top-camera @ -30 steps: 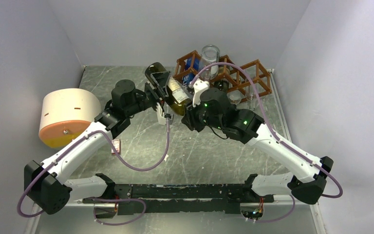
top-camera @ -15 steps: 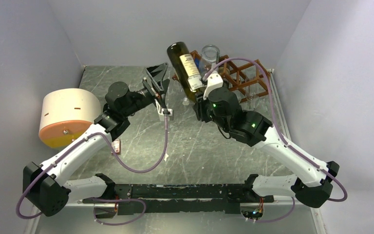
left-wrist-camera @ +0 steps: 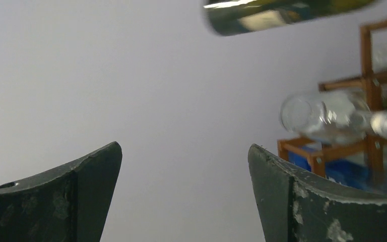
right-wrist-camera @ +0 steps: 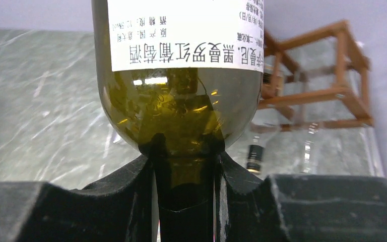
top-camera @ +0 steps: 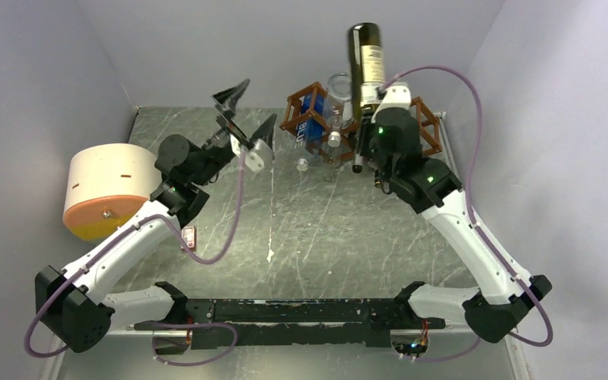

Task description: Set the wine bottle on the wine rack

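The wine bottle [top-camera: 366, 59], dark green with a white label, lies nearly level in the air with its base toward the back wall, above the back of the wine rack [top-camera: 421, 127]. My right gripper [top-camera: 368, 119] is shut on its neck. In the right wrist view the black fingers [right-wrist-camera: 141, 174] clamp the neck just below the shoulder of the bottle [right-wrist-camera: 181, 101], and the reddish-brown rack [right-wrist-camera: 327, 80] lies behind to the right. My left gripper [top-camera: 245, 112] hangs open and empty to the left of the rack. In the left wrist view the bottle [left-wrist-camera: 282, 11] crosses the top edge.
A clear glass bottle [top-camera: 336, 99] and a blue item [top-camera: 310, 111] lie in the rack's left cells. A small white cap [top-camera: 303, 165] lies on the marble table [top-camera: 324, 229]. A cream and orange cylinder [top-camera: 111, 190] stands at the left wall. Grey walls close in on three sides.
My left gripper opened, let go of the bottle and moved up. My right arm swung the bottle up and to the right, over the rack.
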Controlling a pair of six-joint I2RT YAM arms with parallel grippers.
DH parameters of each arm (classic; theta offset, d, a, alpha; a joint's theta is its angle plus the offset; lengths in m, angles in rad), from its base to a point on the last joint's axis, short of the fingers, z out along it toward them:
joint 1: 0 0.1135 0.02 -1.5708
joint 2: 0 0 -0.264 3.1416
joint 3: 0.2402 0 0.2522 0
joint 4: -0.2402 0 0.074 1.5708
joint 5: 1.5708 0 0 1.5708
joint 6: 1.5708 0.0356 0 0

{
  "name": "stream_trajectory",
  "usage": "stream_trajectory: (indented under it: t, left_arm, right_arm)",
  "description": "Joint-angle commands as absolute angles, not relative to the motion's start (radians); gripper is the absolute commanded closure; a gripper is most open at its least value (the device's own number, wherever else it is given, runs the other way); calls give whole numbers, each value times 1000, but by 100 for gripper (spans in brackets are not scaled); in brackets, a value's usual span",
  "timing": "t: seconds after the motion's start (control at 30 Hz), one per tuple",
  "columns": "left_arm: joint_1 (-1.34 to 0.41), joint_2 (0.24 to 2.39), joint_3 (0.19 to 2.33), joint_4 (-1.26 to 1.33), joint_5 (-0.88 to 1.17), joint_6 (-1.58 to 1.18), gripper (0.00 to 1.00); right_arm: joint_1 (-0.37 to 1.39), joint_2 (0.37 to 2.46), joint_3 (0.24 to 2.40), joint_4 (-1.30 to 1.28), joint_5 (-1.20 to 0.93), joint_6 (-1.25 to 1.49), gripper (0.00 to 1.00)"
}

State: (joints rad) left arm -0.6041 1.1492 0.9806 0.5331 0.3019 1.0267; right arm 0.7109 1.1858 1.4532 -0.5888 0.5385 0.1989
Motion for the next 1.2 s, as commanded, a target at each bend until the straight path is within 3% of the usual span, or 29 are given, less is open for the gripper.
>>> stream_trajectory:
  t: [0.0,0.13,0.33,0.67,1.03,1.1,1.17]
  left_arm:
    - [-608,1166,1124,623,102,587,1]
    - [-608,1185,1277,437,-34,351,1]
    - [-608,1162,1359,323,-41,266,1]
    - [-611,1140,1468,145,45,228,1]
    - [-617,1149,1527,47,34,286,1]
    - [-617,1149,1533,38,33,288,1]
    - [-619,1149,1540,27,38,289,1]
  right_arm:
    - [531,1184,1476,-489,464,235,100]
    - [395,1202,1425,-488,370,274,100]
    - [252,1257,1371,-451,236,308,100]
    - [130,1371,1328,-391,65,310,100]
    - [93,1475,1328,-391,20,311,100]
    - [92,1486,1321,-403,18,319,93]
    - [93,1481,1300,-399,27,326,80]
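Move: The right hand holds the wine bottle by its neck, base outward. The free upper slot of the wine rack lies roughly 19 cm ahead, 11 cm right and 21 cm below. From this hand, the clear bottle lies about 17 cm ahead, 2 left and 21 below; the racked wine bottle 18 ahead, 4 right and 26 below; the blue bottle 18 ahead, 8 left and 25 below. The slot is about 18 cm ahead, 31 right and 28 below the left hand. Still gripping the neck, the right hand brings the wine bottle down between the rack's upper bars, right of the clear bottle. It first swings right and somewhat forward, then mostly sinks while easing forward, some 18 cm down in all, tipping the bottle's base down by about 30 degrees. The empty left hand stays open, rises about 11 cm, drifts a little left and rolls. ##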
